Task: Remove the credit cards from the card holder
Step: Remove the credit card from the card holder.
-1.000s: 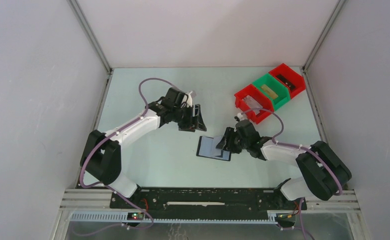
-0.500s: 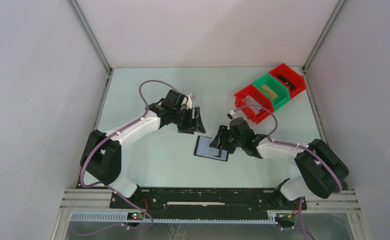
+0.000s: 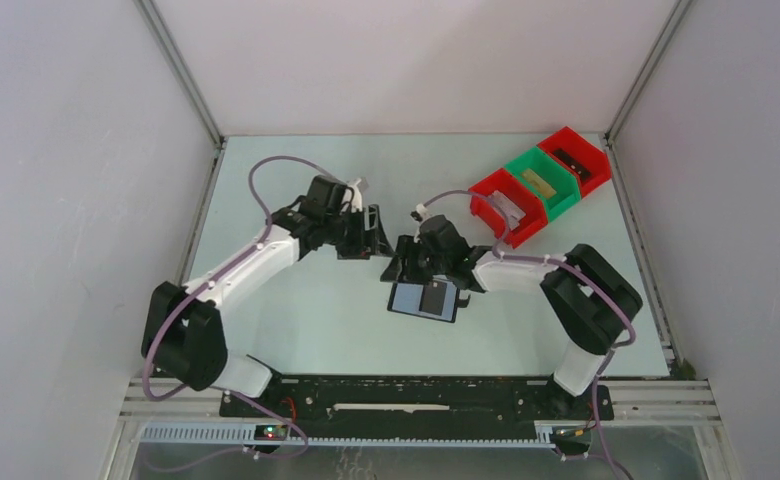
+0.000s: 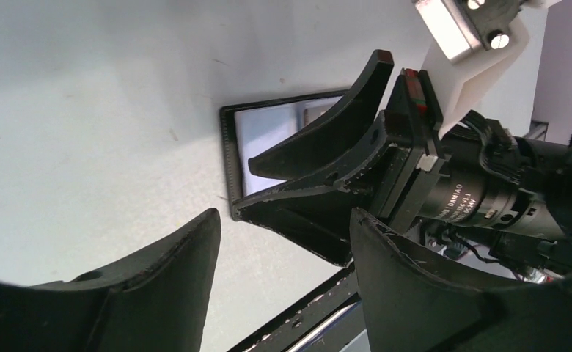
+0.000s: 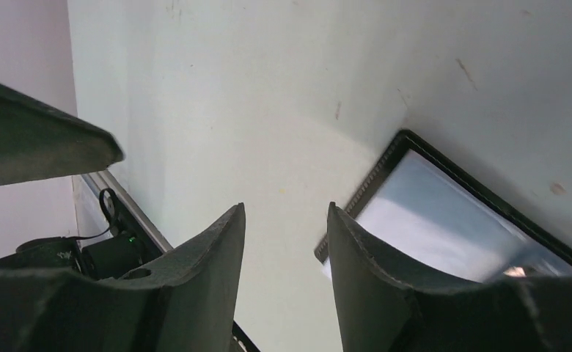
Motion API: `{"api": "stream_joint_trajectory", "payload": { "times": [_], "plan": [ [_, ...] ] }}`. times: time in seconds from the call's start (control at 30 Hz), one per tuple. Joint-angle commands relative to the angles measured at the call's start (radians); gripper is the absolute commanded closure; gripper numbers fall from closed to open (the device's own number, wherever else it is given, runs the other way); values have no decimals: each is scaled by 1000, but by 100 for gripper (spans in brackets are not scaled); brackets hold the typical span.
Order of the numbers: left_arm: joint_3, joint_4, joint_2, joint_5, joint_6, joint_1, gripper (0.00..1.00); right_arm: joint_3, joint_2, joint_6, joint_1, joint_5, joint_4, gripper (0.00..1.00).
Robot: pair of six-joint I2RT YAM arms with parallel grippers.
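The card holder [image 3: 423, 300] lies open and flat on the table, a black frame around pale grey-blue inner faces. I cannot tell the credit cards apart from those panels. It also shows in the left wrist view [image 4: 268, 128] and in the right wrist view [image 5: 452, 216]. My right gripper [image 3: 402, 269] is open and empty, low over the table at the holder's far left corner, its fingertips [image 5: 332, 213] just beside the holder's edge. My left gripper [image 3: 377, 238] is open and empty, hovering just beyond the right gripper, whose fingers fill the middle of the left wrist view [image 4: 327, 165].
Three joined bins stand at the back right: a red bin [image 3: 507, 207], a green bin [image 3: 541, 183] and another red bin [image 3: 576, 158], each with small items inside. The two grippers are very close together. The enclosure's white walls ring the table.
My right arm has swung left and away across the card holder to its far left corner. My left gripper has drawn back slightly left. The holder slid a little left early on.
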Motion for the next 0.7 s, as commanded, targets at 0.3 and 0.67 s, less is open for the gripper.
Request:
{"api": "stream_joint_trajectory", "payload": {
  "times": [0.3,0.67],
  "plan": [
    [-45,41,-66,27,-10,-24,30,-215,-258,28,-64,75,40,46],
    [-148,395,133,238,-235,-119,34,-504,-411,161,-201,-11,178,48]
  ]
}}
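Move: The VIP card in the open card holder lies about 8 cm to the right hand's right, 5 cm back towards the base and some 6 cm below; from the left hand it is roughly 10 cm to the right, 3 cm back and 12 cm below. The holder's middle is about 6 cm right and 5 cm back of the right hand, and its clasp tab sticks out at the right end, some 14 cm right and 5 cm back of that hand. After a small drift left, the right hand swings about 13 cm to the right and 4 cm back, rising a little and then sinking, across the holder to its right-hand end beyond the VIP card, turning some 15 degrees clockwise with its fingers staying half open. The left hand first finishes a short lift of its own to the left, then reverses, going right about 8 cm, back and down over the holder's left part towards the card, tipping and rolling slightly, fingers kept wide; no touch by either hand can be made out. ##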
